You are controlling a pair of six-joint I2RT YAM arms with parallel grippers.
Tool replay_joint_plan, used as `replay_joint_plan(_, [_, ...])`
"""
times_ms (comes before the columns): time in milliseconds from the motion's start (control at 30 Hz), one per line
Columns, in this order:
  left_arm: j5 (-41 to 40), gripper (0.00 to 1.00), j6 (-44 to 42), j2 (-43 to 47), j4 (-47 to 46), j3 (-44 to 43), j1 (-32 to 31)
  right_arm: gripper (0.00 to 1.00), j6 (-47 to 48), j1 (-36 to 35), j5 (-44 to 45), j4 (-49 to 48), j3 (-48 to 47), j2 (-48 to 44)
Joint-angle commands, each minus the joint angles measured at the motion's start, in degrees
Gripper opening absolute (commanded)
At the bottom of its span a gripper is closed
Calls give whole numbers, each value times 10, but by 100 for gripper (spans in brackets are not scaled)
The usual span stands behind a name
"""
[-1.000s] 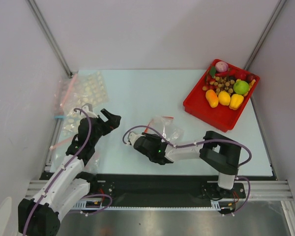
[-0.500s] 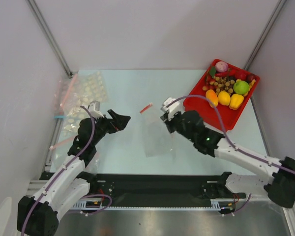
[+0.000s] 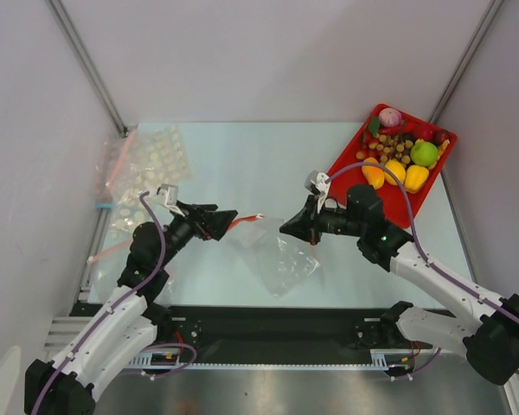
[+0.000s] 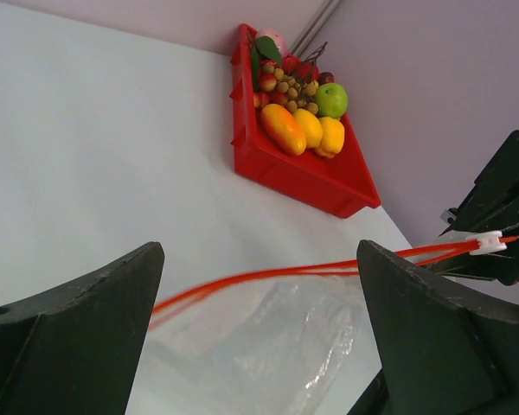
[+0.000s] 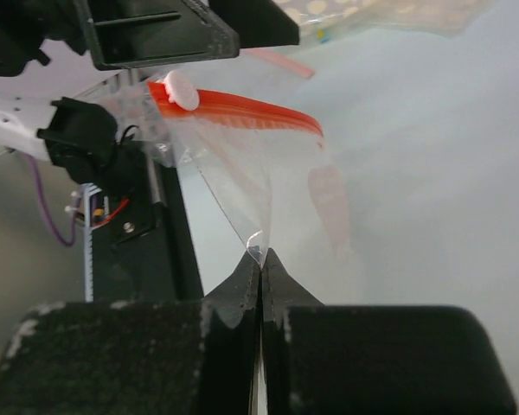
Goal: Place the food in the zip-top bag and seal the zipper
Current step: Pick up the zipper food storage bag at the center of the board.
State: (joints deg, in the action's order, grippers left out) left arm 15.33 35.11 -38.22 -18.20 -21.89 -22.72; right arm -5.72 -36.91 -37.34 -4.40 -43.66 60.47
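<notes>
The clear zip-top bag (image 3: 278, 259) hangs lifted off the table between the two arms. My right gripper (image 3: 287, 230) is shut on a thin edge of the bag (image 5: 242, 186), its jaws (image 5: 261, 257) pressed together on the plastic. The red-orange zipper (image 4: 285, 272) stretches across between my left gripper's wide-open fingers (image 4: 78, 320) without touching them, and its white slider (image 4: 486, 244) sits at the far end. My left gripper (image 3: 227, 218) points right at the zipper's end (image 3: 246, 221). The food (image 3: 400, 157) lies piled in the red tray (image 3: 363, 192) at the back right.
Clear bags printed with white dots (image 3: 151, 162) lie at the table's left edge. The red tray (image 4: 304, 177) stands beyond the bag in the left wrist view. White walls with metal posts close in the table on three sides.
My right gripper has shut on the bag's edge and raised it off the table. The left gripper has reached right, so the zipper now runs between its open fingers.
</notes>
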Motion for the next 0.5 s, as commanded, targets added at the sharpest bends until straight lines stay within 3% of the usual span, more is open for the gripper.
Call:
replay_joint_plan(0, [35,100,-22,28,-78,17,-5,0,-19,8,-82,-6,-20,1])
replay_joint_plan(233, [75,100,-19,16,-134,32,-10,0,-29,17,-132,-3,-25,0])
replay_joint_plan(467, [105,100,-55,-55,-172,9,-85,0,-71,46,-149,-34,-16,-14])
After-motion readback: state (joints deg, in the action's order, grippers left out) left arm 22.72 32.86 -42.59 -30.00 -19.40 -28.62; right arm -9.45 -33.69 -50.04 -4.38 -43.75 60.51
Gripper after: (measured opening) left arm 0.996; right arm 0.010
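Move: The bag's red zipper edge runs about 4 cm to the right of the left hand, 2 cm back and 3 cm below; from the right hand it is roughly 9 cm left, 3 cm ahead and about level. Its white slider lies about 8 cm right of the left hand, 2 cm back and 2 cm lower. The right fingers on the bag's side edge are some 13 cm right of the left hand, 5 cm back, level. The bag's zipper edge is what the left hand closes in on, fingers wide open: it first draws back and lifts a little, then swings right and sinks again, ending about 5 cm nearer the right hand and turned clockwise some 15 degrees. The right hand keeps the side edge pinched and eases back 2 to 3 cm, turning slightly counter-clockwise. ##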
